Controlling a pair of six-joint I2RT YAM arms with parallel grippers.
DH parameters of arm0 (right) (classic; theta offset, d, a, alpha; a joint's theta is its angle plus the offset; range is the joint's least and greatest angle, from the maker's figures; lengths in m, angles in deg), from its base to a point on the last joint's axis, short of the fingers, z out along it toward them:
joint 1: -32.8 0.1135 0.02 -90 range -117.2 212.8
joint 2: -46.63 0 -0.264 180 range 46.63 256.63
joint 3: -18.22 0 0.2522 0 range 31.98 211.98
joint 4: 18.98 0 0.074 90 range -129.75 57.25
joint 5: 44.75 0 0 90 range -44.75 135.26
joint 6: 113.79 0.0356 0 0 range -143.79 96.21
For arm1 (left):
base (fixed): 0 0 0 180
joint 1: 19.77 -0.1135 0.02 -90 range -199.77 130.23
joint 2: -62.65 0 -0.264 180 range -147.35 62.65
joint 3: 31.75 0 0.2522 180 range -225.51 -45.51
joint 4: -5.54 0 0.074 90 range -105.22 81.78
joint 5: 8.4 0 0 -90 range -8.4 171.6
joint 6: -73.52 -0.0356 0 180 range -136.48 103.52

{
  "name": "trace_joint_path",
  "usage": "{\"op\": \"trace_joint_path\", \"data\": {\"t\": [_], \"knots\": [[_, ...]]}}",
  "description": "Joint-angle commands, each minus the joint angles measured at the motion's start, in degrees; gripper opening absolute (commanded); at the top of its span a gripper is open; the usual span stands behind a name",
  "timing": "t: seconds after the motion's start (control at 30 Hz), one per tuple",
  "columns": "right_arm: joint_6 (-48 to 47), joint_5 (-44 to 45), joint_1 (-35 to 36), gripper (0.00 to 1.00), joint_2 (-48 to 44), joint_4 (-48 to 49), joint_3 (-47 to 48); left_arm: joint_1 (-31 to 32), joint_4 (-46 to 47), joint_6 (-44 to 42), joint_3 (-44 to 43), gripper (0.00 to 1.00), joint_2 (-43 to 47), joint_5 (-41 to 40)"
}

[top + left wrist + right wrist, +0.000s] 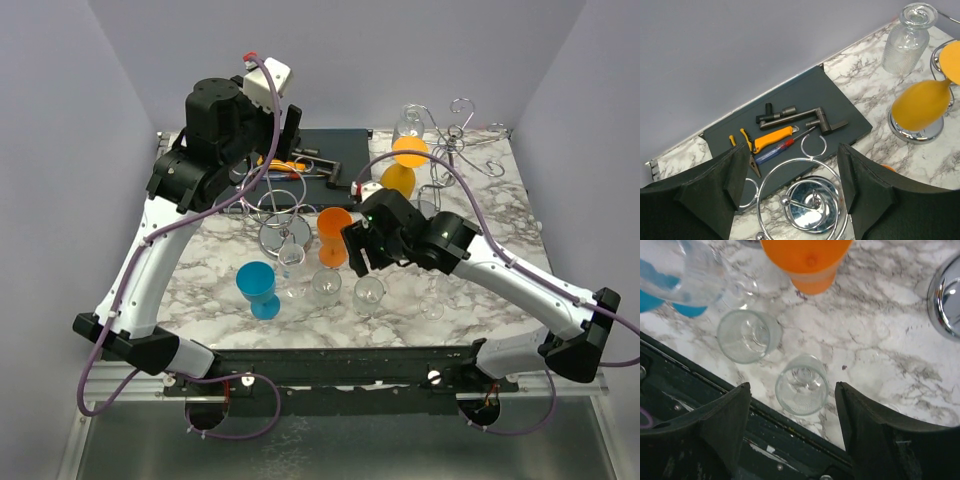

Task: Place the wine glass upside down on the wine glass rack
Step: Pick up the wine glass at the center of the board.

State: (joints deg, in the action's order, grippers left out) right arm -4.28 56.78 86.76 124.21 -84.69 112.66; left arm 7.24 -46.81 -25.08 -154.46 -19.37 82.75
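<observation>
A clear wine glass (801,385) stands upright on the marble near the table's front edge (368,293). My right gripper (792,387) hangs open above it, not touching it (356,256). The chrome wire wine glass rack (810,200) stands mid-table (284,212). My left gripper (792,150) is open high above it and holds nothing (288,132).
Around the clear glass stand another clear glass (747,335), an orange glass (333,235) and a blue glass (258,288). A second rack (452,140) at the back right carries an upside-down orange glass (922,105) and a clear one (907,37). Tools lie on a dark mat (840,95).
</observation>
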Motion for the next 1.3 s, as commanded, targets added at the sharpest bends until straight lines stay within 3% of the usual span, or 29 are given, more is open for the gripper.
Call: {"op": "trace_joint_path", "data": {"t": [0.0, 0.37, 0.67, 1.03, 1.13, 1.27], "knots": [[3.0, 0.7, 0.4, 0.72, -2.8, -4.4, -5.3, -0.2, -1.7, 1.4, 1.2, 0.78, 1.4, 1.8], [4.5, -1.6, 0.5, 0.57, -3.8, -1.6, -16.3, -0.2, -2.6, 1.6, 2.5, 0.8, 1.9, 3.0], [5.9, 2.0, 0.6, 0.46, -1.8, 4.8, -20.8, -0.2, -2.9, 1.5, 3.9, 0.8, 2.6, 3.9], [5.9, 2.8, 0.5, 0.39, 1.0, 10.9, -25.1, -0.2, -3.4, 2.0, 5.2, 0.8, 3.3, 5.3], [6.2, 2.9, 0.5, 0.28, 1.5, 12.0, -26.4, -0.2, -3.7, 2.5, 6.4, 0.8, 3.8, 5.9], [5.4, 5.6, 0.5, 0.05, 0.2, 10.2, -24.3, -0.2, -4.1, 3.8, 7.8, 0.8, 4.8, 7.5]]}}
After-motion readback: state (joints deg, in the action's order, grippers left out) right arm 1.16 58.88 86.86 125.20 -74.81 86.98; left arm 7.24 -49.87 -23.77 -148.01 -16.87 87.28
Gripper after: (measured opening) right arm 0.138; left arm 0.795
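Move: The clear wine glass at the board's center stands upright some 5 cm back and 3 cm to the right of the right hand, its middle about 20 cm below. A second clear glass is roughly 9 cm to its left, the orange goblet about 10 cm beyond it and 5 cm left, and another glass some 13 cm to its right. From the left hand the center glass lies about 20 cm back, 17 cm right and 42 cm below. Right hand sinks 14 cm, drifting back and right, fingers closing across the center glass's rim; left lowers 4 cm. ##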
